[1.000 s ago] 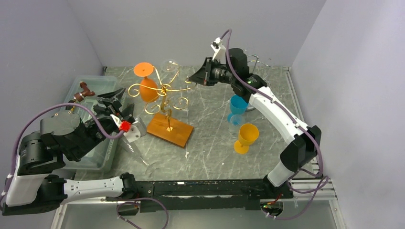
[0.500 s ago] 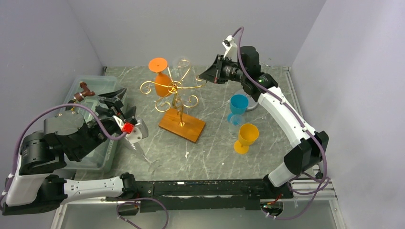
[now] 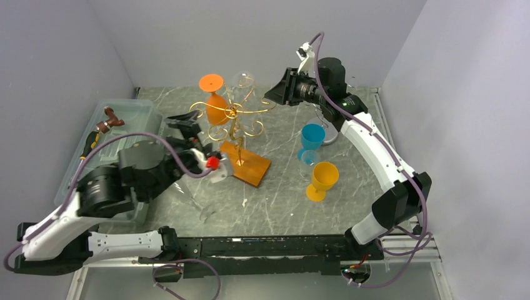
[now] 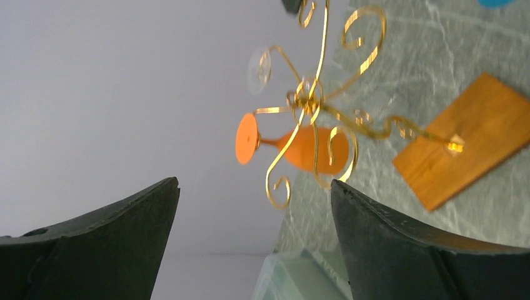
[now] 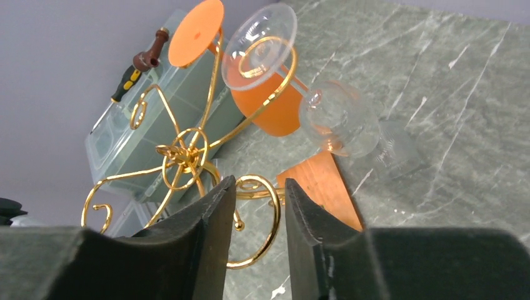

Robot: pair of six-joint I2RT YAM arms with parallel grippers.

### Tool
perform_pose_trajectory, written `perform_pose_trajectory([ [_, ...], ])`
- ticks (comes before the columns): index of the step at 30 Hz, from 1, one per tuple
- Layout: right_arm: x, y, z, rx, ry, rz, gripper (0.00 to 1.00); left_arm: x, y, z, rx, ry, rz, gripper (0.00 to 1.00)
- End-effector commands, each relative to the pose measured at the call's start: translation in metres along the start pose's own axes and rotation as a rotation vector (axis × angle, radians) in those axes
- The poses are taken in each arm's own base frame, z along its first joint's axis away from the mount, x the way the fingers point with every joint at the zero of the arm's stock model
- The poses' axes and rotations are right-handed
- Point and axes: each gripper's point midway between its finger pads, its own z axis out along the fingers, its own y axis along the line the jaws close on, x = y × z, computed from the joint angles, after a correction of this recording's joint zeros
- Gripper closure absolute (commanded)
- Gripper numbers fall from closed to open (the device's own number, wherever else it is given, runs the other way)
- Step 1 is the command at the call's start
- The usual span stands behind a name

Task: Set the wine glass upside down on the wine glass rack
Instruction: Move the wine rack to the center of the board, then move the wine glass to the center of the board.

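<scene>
The gold wire wine glass rack stands on its wooden base mid-table. An orange glass and a clear wine glass hang upside down from its arms; in the right wrist view the clear wine glass hangs by its foot from a gold loop. My right gripper is at the rack's right arm, jaws a little apart around a gold curl. My left gripper is wide open and empty, left of the rack. Another clear glass lies under the left arm.
A blue glass, a yellow glass and a small clear one stand right of the rack. A clear plastic bin with a screwdriver sits at the left edge. Walls close in at the back and sides.
The rack slid right and toward the back with the right gripper, whose jaws then parted around the gold curl. The left arm swung right toward the rack and its jaws widened.
</scene>
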Motion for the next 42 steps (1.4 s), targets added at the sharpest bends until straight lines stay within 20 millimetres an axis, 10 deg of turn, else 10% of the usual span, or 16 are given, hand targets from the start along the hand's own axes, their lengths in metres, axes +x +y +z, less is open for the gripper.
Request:
perform_pose_trajectory([
  [1, -0.032, 0.032, -0.014, -0.088, -0.117, -0.108, 0.61, -0.052, 0.027, 0.040, -0.160, -0.143, -0.087, 0.04],
  [7, -0.025, 0.033, -0.012, -0.074, -0.105, -0.124, 0.52, -0.055, 0.056, 0.096, -0.205, -0.107, -0.179, 0.06],
  [14, -0.025, 0.032, -0.030, -0.018, -0.140, -0.155, 0.37, -0.060, 0.113, 0.110, -0.352, -0.142, -0.292, 0.06],
  [22, -0.034, 0.042, -0.072, 0.071, -0.200, -0.205, 0.16, -0.029, 0.173, 0.084, -0.468, -0.071, -0.474, 0.04],
  [28, -0.025, 0.089, -0.101, 0.147, -0.220, -0.343, 0.15, 0.025, 0.167, 0.052, -0.441, 0.068, -0.487, 0.01],
  [34, 0.054, 0.159, -0.094, 0.097, -0.095, -0.442, 0.14, 0.076, 0.134, 0.024, -0.425, 0.196, -0.551, 0.01],
  [42, 0.206, 0.202, -0.031, 0.024, 0.167, -0.582, 0.13, 0.083, 0.102, -0.006, -0.373, 0.215, -0.523, 0.01],
])
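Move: The fallen clear glass lies on the table about 21 cm back and 23 cm left of the right hand, some 34 cm below. The right hand is by the gold rack's right curl; the rack's hub is 10 cm left and 3 cm back, slightly lower. The hung orange glass is 14 cm left and 3 cm ahead. From the left hand, the fallen glass is 3 cm back, 5 cm left, 43 cm down, the hub 13 cm ahead, 10 cm right, 10 cm lower. Back and up off the rack's right curl, slowly at first, the right hand opens its part-open fingers wide, then sweeps back and left past the rack's near side towards the fallen glass, about 26 cm back in all. The left hand, still open and empty, reaches forward and right towards the hub, climbs some 12 cm, then swings left and sinks, turning about 30 degrees counter-clockwise. ##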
